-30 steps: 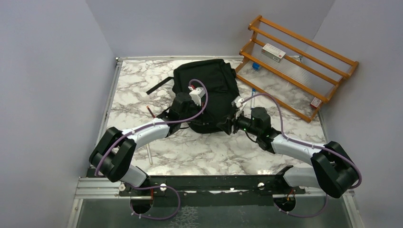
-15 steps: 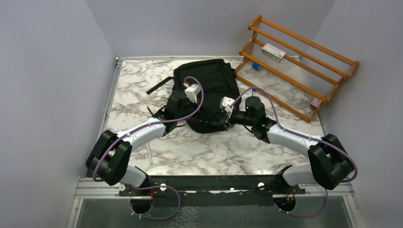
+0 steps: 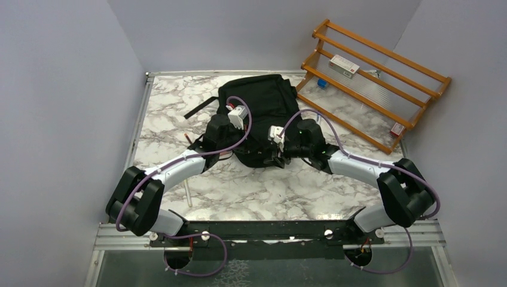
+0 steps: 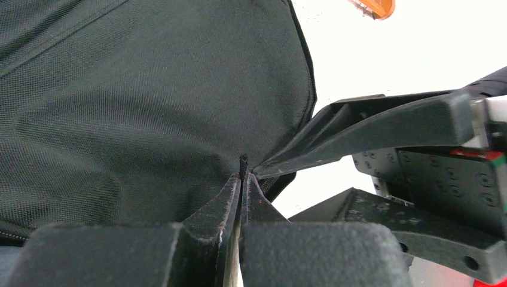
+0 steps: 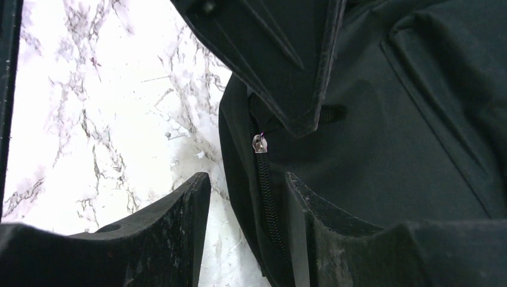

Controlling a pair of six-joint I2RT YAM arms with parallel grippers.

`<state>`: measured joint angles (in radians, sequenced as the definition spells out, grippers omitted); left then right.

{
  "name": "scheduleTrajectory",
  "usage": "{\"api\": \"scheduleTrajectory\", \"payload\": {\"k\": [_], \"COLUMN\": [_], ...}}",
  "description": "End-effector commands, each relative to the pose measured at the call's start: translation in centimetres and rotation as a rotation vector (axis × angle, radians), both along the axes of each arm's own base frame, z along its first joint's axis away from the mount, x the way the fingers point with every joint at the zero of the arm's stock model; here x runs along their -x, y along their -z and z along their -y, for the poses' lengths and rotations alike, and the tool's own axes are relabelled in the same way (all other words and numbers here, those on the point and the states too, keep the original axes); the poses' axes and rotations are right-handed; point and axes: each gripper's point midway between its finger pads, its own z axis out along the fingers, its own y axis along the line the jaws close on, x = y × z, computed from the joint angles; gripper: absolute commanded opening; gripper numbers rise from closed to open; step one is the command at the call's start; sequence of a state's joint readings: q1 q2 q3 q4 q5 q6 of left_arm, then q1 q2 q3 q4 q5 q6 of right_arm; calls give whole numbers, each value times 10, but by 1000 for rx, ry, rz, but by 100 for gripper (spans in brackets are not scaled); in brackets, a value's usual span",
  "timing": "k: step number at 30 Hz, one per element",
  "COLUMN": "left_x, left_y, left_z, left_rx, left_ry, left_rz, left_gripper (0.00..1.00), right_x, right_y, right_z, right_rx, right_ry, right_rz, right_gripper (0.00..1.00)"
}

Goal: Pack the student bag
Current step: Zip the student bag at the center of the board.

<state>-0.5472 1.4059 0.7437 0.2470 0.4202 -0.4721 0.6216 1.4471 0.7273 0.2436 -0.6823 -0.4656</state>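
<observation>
The student bag (image 3: 263, 104) is a black fabric backpack lying flat at the back middle of the marble table. My left gripper (image 4: 242, 179) is shut on the zipper's pull tab at the bag's near edge, with the bag (image 4: 149, 101) filling that view. In the top view the left gripper (image 3: 251, 149) meets my right gripper (image 3: 276, 155) at that near edge. In the right wrist view my right gripper (image 5: 248, 191) is open, its jaws either side of the bag's zipper line (image 5: 266, 197). A small silver zipper slider (image 5: 259, 143) sits just beyond them, under the left gripper's fingers (image 5: 287, 66).
A wooden slatted rack (image 3: 382, 89) leans at the back right, holding a white box (image 3: 344, 64) and a small blue item (image 3: 321, 84). A bag strap (image 3: 200, 107) trails left. A red-tipped pencil (image 3: 190, 140) and a white stick (image 3: 187, 194) lie by the left arm.
My right arm has moved slightly left, its gripper still at the bag's near edge. My left arm shifted slightly left, still pinching the zipper's pull tab.
</observation>
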Motion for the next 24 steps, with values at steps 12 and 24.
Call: {"api": "scheduleTrajectory", "payload": {"k": [12,24], "left_x": [-12,-55], "left_y": [-21,-37], "left_z": [-32,-83], "left_rx": [46,-67], "left_ry": [-91,-248], "left_rz": [51,138], "left_gripper": [0,0], "right_x": [-10,-7], "right_y": [-1,3], "right_z": [-2,15], "right_rx": [1,59], "right_ry": [67,133], "right_rz": [-22,-32], "right_gripper": [1,1]}}
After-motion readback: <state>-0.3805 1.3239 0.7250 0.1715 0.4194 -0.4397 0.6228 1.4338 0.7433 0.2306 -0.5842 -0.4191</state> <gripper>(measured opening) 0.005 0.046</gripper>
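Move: The left fingers already hold the zip slider's pull; the still-open end of the zip on the bag lies roughly 9 cm ahead and 10 cm to the left, a little lower. The red pen lies some 13 cm left of this hand and 4 cm back, down on the table. The zipped bag edge sits between the right hand's open fingers, about 1 cm ahead and 1 cm below, with the slider about 5 cm left and 2 cm ahead. The right fingers close and pinch the zipped edge of the bag, after easing down about 1.5 cm and slightly forward, then rise again by about 2 cm, keeping hold. Meanwhile the left hand, still shut on the pull, draws the slider along the zip away from the right hand, slowly then faster, about 6 cm left and 3 cm forward, turning some 10 degrees counter-clockwise. ##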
